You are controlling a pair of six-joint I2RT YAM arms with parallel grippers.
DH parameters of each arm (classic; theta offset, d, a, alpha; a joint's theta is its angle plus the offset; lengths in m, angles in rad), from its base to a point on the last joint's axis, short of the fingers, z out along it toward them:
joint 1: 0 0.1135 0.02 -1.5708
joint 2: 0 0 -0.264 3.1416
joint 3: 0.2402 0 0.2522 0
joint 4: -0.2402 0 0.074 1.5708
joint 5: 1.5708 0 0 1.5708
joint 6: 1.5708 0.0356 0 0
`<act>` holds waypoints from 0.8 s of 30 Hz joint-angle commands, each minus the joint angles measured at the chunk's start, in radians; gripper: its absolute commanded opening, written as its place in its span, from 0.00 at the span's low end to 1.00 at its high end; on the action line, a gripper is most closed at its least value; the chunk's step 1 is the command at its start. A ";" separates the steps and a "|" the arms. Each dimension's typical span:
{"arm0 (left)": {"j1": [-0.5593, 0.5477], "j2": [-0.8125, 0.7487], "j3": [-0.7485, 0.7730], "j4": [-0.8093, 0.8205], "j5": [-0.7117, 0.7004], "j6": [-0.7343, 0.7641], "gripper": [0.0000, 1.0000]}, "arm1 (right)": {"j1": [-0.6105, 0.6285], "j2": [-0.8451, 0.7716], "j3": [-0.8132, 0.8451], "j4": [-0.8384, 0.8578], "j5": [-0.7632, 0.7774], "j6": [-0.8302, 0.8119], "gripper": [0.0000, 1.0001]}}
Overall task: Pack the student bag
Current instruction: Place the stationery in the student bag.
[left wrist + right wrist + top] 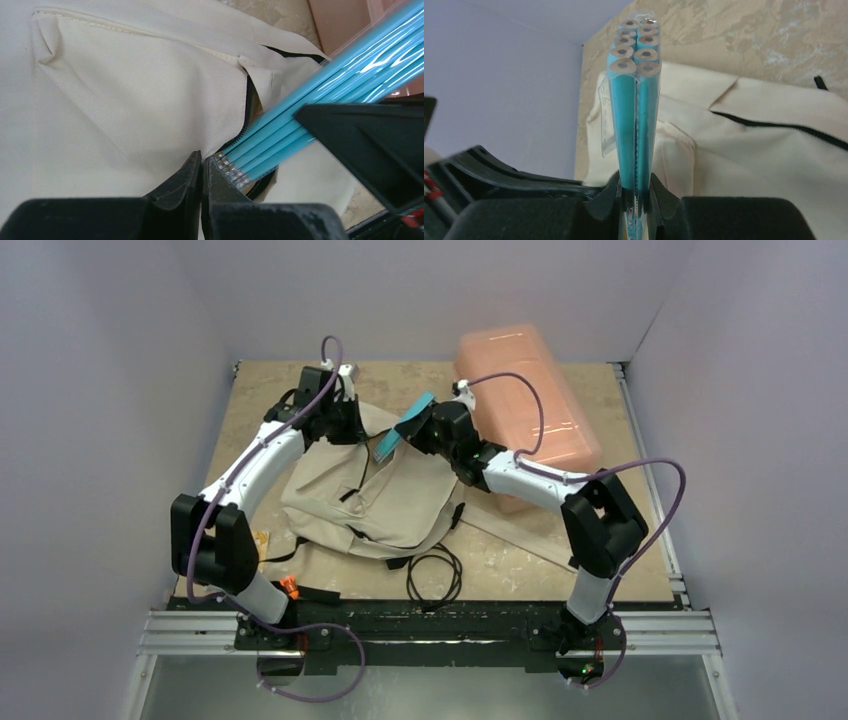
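The student bag [370, 495], beige with black zips, lies flat mid-table. A clear pack of teal pencils [403, 427] slants over its far edge, my right gripper [428, 432] shut on the pack's lower part [634, 100]. In the left wrist view the pencils' [320, 95] metal-ferruled ends poke into the zip opening of the bag [125, 90]. My left gripper [201, 159] is shut at that opening's edge, the fabric drawn in to its tips. From above, the left gripper [350, 428] sits at the bag's far left corner. The right wrist view shows the right gripper [636, 182] and the bag [774, 150] behind.
A translucent pink box [525, 400] lies at the back right, behind the right arm. A coiled black cable [435, 575] rests near the front edge. A small orange item [290, 587] and a yellowish scrap [262, 538] sit by the left arm's base.
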State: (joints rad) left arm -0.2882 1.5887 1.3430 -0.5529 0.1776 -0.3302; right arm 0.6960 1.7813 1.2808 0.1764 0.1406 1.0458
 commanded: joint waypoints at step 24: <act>0.031 0.001 0.069 0.002 0.222 -0.043 0.00 | 0.115 0.161 -0.211 0.558 -0.492 0.025 0.23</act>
State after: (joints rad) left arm -0.2489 1.5906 1.3663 -0.5945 0.3061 -0.3645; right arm 0.7864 1.9324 1.0706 0.6846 -0.1791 1.0782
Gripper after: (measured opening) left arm 0.012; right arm 0.181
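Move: The right hand already holds the pencil pack, its lower end at the bag's zipped opening; the opening's middle is about 6 cm back, 6 left and 8 below that hand. The black zip pull is roughly 15 back and 12 left of the hand, 10 down; the pink box is some 30 right and 6 ahead, 10 down. From the left hand, pinching the bag's edge, the opening is about 4 right, 2 back and 3 below. Left still pinching the bag's edge, the right lowers the pencils some 10 cm back and left into the opening. ##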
